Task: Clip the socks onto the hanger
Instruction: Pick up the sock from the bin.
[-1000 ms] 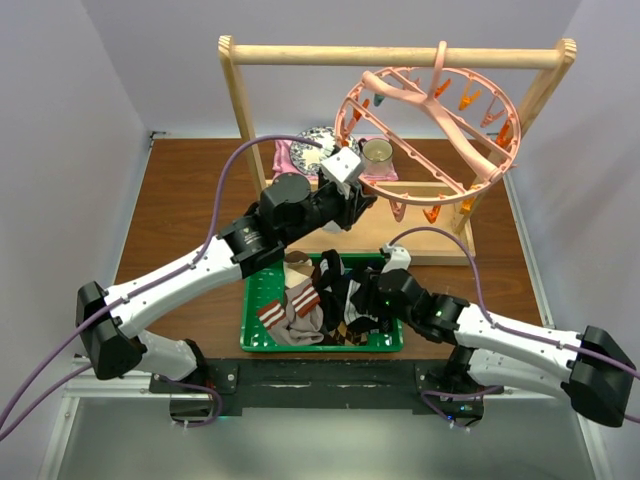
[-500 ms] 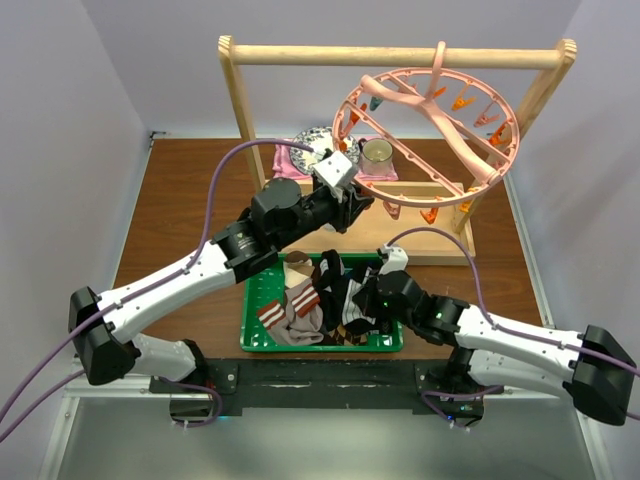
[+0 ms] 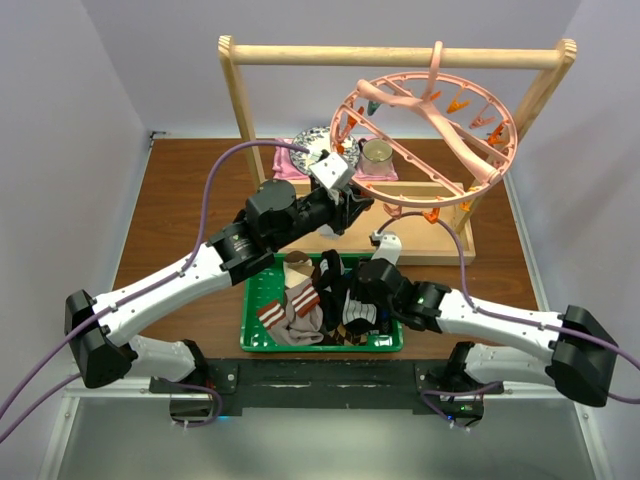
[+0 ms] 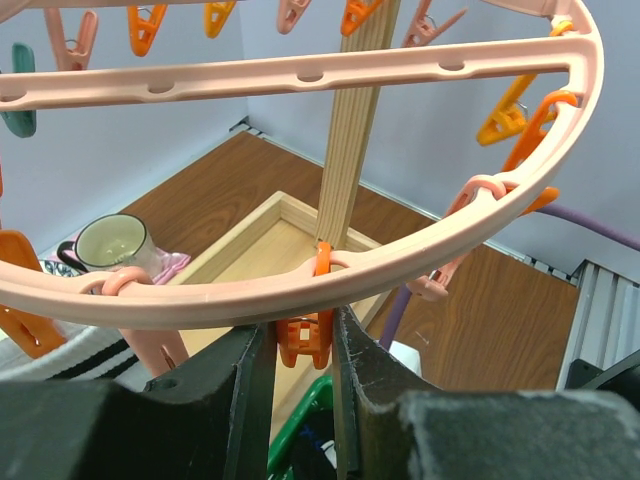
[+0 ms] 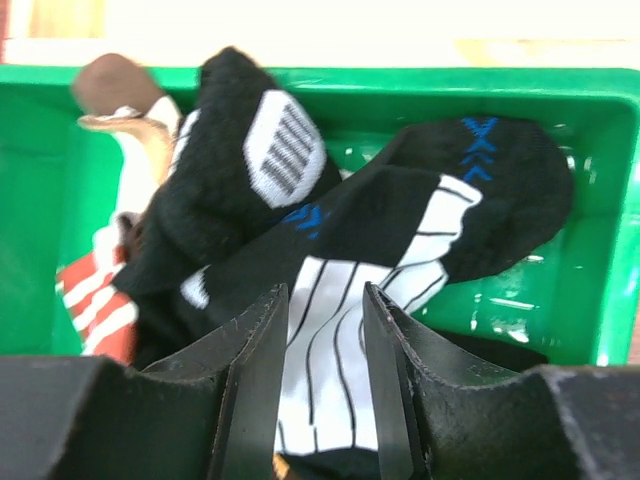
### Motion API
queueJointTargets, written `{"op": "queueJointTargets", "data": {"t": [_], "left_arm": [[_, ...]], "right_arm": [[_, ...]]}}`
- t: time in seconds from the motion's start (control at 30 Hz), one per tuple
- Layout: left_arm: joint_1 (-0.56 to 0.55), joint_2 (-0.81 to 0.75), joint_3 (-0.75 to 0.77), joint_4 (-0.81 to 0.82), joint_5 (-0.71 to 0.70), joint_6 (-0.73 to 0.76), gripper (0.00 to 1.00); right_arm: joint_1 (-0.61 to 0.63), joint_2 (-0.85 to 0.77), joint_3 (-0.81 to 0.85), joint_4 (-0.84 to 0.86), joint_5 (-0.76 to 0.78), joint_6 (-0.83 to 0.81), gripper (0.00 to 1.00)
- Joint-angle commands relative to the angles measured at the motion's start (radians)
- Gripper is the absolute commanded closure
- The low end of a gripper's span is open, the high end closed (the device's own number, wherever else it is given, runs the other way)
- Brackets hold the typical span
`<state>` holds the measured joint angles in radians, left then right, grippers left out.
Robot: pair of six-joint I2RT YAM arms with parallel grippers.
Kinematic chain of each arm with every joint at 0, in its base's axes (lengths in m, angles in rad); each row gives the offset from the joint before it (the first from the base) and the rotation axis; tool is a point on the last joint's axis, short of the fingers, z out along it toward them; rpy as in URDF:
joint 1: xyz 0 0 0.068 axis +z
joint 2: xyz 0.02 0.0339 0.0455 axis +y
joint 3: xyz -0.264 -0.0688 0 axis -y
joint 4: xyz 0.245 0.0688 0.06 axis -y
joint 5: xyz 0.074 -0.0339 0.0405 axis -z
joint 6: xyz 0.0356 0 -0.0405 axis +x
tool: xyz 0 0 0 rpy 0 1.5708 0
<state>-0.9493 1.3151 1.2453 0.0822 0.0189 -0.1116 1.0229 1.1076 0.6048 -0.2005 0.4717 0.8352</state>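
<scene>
The pink round hanger (image 3: 437, 112) hangs by its hook from the wooden rack, tilted. My left gripper (image 3: 355, 205) is at its near rim (image 4: 200, 300), shut on one orange clip (image 4: 305, 338) hanging there. The socks lie heaped in the green basket (image 3: 320, 347): a brown one with red and white stripes (image 3: 300, 300) and black ones (image 3: 345, 290). Just above the heap, my right gripper (image 5: 325, 310) is open. A black sock with a white pinstriped panel (image 5: 380, 270) lies under its jaws, beside another black sock (image 5: 240, 170).
The light wooden rack (image 3: 400, 55) stands on its tray base at the back. A mug (image 3: 377, 152), a patterned bowl (image 3: 312, 140) and a pink cloth (image 3: 285, 160) sit behind my left arm. Grey walls close in on both sides.
My right arm has reached slightly further forward over the basket. My left gripper has stayed shut on the clip and drifted slightly left, and the hanger has tilted a little.
</scene>
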Motion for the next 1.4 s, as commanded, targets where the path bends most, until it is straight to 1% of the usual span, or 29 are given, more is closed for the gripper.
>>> {"op": "queueJointTargets", "data": {"t": [0.0, 0.13, 0.27, 0.3, 0.37, 0.4, 0.5, 0.57, 0.6, 0.63, 0.67, 0.7, 0.73, 0.8, 0.93, 1.0, 1.13, 1.27, 1.3, 1.37], "left_arm": [[0.0, -0.013, 0.002, 0.008, 0.023, -0.005, 1.0], [0.0, -0.01, 0.011, 0.007, 0.029, -0.008, 1.0], [0.0, -0.008, 0.005, 0.011, 0.033, -0.016, 1.0], [0.0, -0.01, 0.003, 0.013, 0.038, -0.02, 1.0], [0.0, -0.01, -0.001, 0.019, 0.047, -0.026, 1.0], [0.0, -0.007, -0.001, 0.021, 0.046, -0.03, 1.0], [0.0, -0.007, -0.004, 0.024, 0.05, -0.031, 1.0], [0.0, -0.002, -0.001, 0.025, 0.05, -0.028, 1.0], [0.0, -0.002, -0.001, 0.024, 0.047, -0.026, 1.0], [0.0, -0.004, -0.004, 0.024, 0.046, -0.026, 1.0], [0.0, -0.002, -0.004, 0.025, 0.046, -0.025, 1.0], [0.0, -0.001, -0.004, 0.025, 0.046, -0.025, 1.0], [0.0, -0.001, -0.001, 0.024, 0.044, -0.028, 1.0], [0.0, 0.003, 0.005, 0.024, 0.046, -0.03, 1.0], [-0.002, 0.006, 0.016, 0.024, 0.042, -0.03, 1.0], [0.0, 0.004, 0.01, 0.024, 0.047, -0.033, 1.0], [0.0, -0.001, 0.0, 0.025, 0.047, -0.033, 1.0], [0.0, -0.001, 0.002, 0.027, 0.044, -0.031, 1.0], [0.0, -0.001, 0.002, 0.027, 0.044, -0.031, 1.0], [0.0, -0.001, 0.0, 0.027, 0.044, -0.031, 1.0]], "right_arm": [[0.005, 0.07, 0.075, -0.027, 0.11, 0.042, 0.62], [0.006, 0.101, 0.064, 0.039, 0.111, 0.042, 0.64], [0.006, 0.133, 0.075, 0.047, 0.107, 0.035, 0.7], [0.005, 0.136, 0.076, 0.052, 0.102, 0.035, 0.75], [0.005, 0.143, 0.073, 0.07, 0.093, 0.035, 0.79], [0.005, 0.146, 0.073, 0.072, 0.085, 0.035, 0.86], [0.008, 0.143, 0.073, 0.085, 0.081, 0.01, 1.0], [0.041, 0.117, 0.079, 0.108, 0.1, -0.019, 1.0], [0.055, 0.103, 0.084, 0.119, 0.11, -0.065, 1.0], [0.075, 0.086, 0.087, 0.16, 0.119, -0.102, 1.0], [0.129, 0.046, 0.078, 0.196, 0.117, -0.148, 1.0], [0.158, 0.025, 0.067, 0.251, 0.11, -0.251, 1.0], [0.187, 0.009, 0.056, 0.329, 0.104, -0.286, 1.0], [0.227, 0.009, 0.055, 0.343, 0.084, -0.32, 1.0], [0.311, 0.076, 0.073, 0.317, 0.071, -0.346, 1.0], [0.327, 0.123, 0.084, 0.291, 0.081, -0.331, 1.0], [0.356, 0.141, 0.079, 0.26, 0.102, -0.306, 1.0], [0.373, 0.081, 0.059, 0.187, 0.156, -0.28, 1.0], [0.376, 0.055, 0.055, 0.134, 0.189, -0.271, 1.0], [0.379, -0.035, 0.03, 0.087, 0.215, -0.24, 1.0]]}}
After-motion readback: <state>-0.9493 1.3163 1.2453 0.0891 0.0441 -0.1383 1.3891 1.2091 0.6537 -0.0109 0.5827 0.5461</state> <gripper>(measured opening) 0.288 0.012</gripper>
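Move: Right under the right hand's open fingers, about 4 cm down and perhaps 1 cm back, lies the white sock with black stripes. At about the same depth, a black sock with blue marks lies some 4 cm ahead and 5 cm right of that hand, a black sock with a grey patch about 4 cm ahead and 8 cm left, and the red-striped sock 14 cm left and 2 cm back. From the left hand, the white striped sock lies about 6 cm back, straight in line sideways, and some 31 cm below. Sinking about 2.5 cm and edging forward, the right hand shuts its fingers on the white striped sock and pinches it. It then draws the sock back and to the left, some 8 cm each way, rising about 8 cm before dipping 4 cm again over the left side of the bin, while the hand swings about 25 degrees counter-clockwise and its fingers tip up a little. ##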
